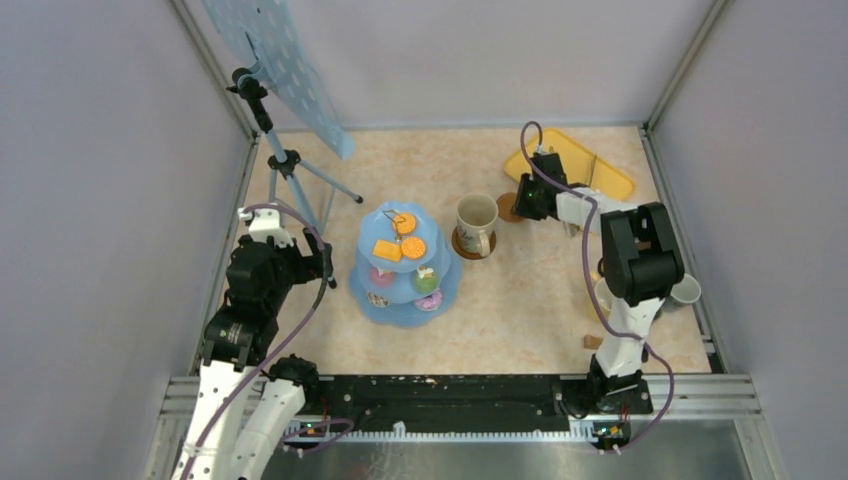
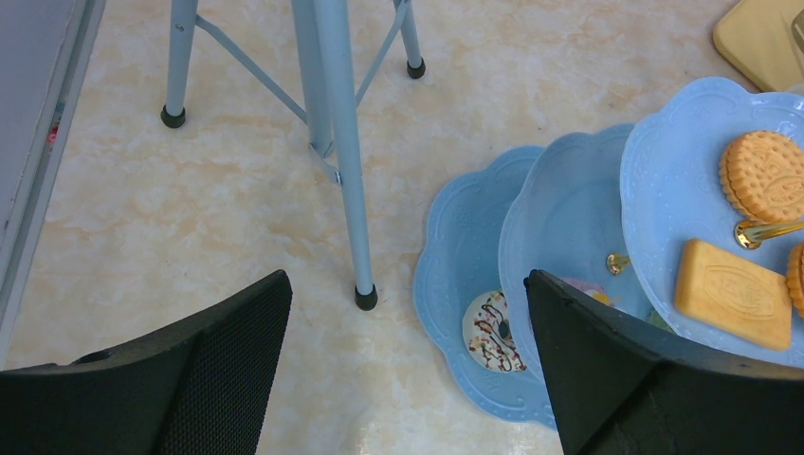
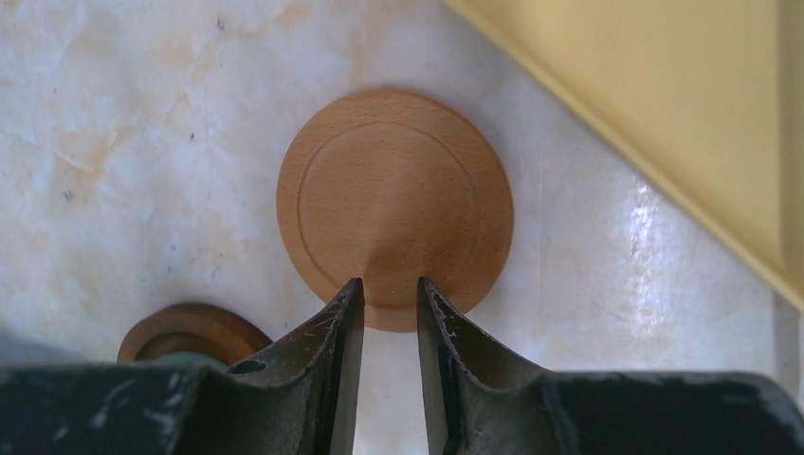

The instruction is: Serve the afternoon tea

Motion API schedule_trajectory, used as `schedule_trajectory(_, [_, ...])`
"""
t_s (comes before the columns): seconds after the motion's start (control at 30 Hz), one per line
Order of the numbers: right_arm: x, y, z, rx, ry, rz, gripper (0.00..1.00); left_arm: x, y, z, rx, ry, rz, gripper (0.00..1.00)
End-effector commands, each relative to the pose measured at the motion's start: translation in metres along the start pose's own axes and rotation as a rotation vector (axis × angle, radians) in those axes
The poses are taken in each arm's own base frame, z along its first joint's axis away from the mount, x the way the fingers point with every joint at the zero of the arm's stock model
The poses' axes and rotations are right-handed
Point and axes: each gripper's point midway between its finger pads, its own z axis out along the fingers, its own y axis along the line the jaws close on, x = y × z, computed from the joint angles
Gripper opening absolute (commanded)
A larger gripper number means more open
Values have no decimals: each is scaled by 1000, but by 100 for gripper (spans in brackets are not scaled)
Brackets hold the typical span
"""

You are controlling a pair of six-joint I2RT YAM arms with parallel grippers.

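A blue tiered stand (image 1: 405, 300) carries orange biscuits (image 1: 402, 240) on top and donuts and cupcakes below. The left wrist view shows a white sprinkled donut (image 2: 493, 332) on the bottom tier and a round biscuit (image 2: 763, 175) on the top one. My left gripper (image 1: 325, 272) (image 2: 408, 289) stands wide open and holds nothing, just left of the stand. The big beige mug (image 1: 477, 222) stands on a brown coaster (image 1: 462, 246). A light wooden coaster (image 3: 395, 204) (image 1: 508, 208) lies flat on the table. Over its near edge hangs my right gripper (image 3: 389, 284) (image 1: 522, 200), its jaws a narrow gap apart with nothing between them.
The flat yellow tray (image 1: 572, 160) (image 3: 664, 104) lies at the back right, close beside the light coaster. A tripod (image 1: 285, 165) (image 2: 346, 161) stands left of the stand. A pale mug (image 1: 688, 290) sits beside the right arm, and another coaster (image 1: 594, 342) near its base.
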Motion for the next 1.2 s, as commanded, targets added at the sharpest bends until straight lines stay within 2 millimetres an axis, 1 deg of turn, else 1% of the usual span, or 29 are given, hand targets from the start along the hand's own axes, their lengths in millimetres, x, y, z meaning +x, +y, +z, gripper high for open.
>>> schedule_trajectory(0.0, [50,-10,-15,5,141,-26,27,-15,-2,-2,7,-52,-7,99])
schedule_trajectory(0.17, [66,-18,-36,16,149,-15,27,-16,-2,-3,8,-56,-6,99])
schedule_trajectory(0.3, [83,-17,-49,-7,166,-11,27,-15,-3,-3,13,-56,-5,99])
schedule_trajectory(0.47, [97,-14,-58,-17,179,-19,27,-16,-4,-3,16,-58,-4,99])
schedule_trajectory(0.6, [99,-18,-62,1,168,-26,27,-16,-4,-4,16,-61,-6,99])
schedule_trajectory(0.73, [87,-18,-67,22,139,-35,27,-16,-4,-5,17,-62,-5,99])
schedule_trajectory(0.83, [75,-15,-75,24,116,-45,28,-16,-4,-5,18,-65,-5,99])
schedule_trajectory(0.93, [52,3,-92,-34,67,-98,32,-17,-4,-6,18,-67,-6,99])
schedule_trajectory(0.97, [40,12,-101,-62,36,-128,35,-17,-5,-6,19,-69,-6,99])
schedule_trajectory(1.03, [14,25,-127,-104,-40,-188,47,-17,-5,-6,20,-68,-6,99])
schedule_trajectory(1.1, [-6,26,-157,-95,-97,-252,56,-17,-4,-6,18,-68,-5,99])
schedule_trajectory(1.13, [-11,25,-172,-90,-121,-271,58,-17,-4,-6,18,-71,-7,99])
schedule_trajectory(1.17, [-16,20,-186,-63,-150,-283,60,-17,-4,-7,16,-73,-7,99])
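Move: Almost under my right fingertips lies the light brown coaster, its middle about 3 cm ahead, 1 cm left and 1 cm below. The mug on the dark coaster stands some 13 cm to the left and 7 cm nearer my base; the yellow tray's middle is about 12 cm ahead and 15 cm right. From my left hand the light coaster lies roughly 24 cm ahead, 46 cm right and 22 cm below. With my right fingertips still resting on the light brown coaster and slightly parted, I drag it straight back along the table towards my base, away from the tray, slowing over about 11 cm, until it comes level with the mug's coaster. Then I lift off some 6 cm and spread my fingers to a bit over half open. ##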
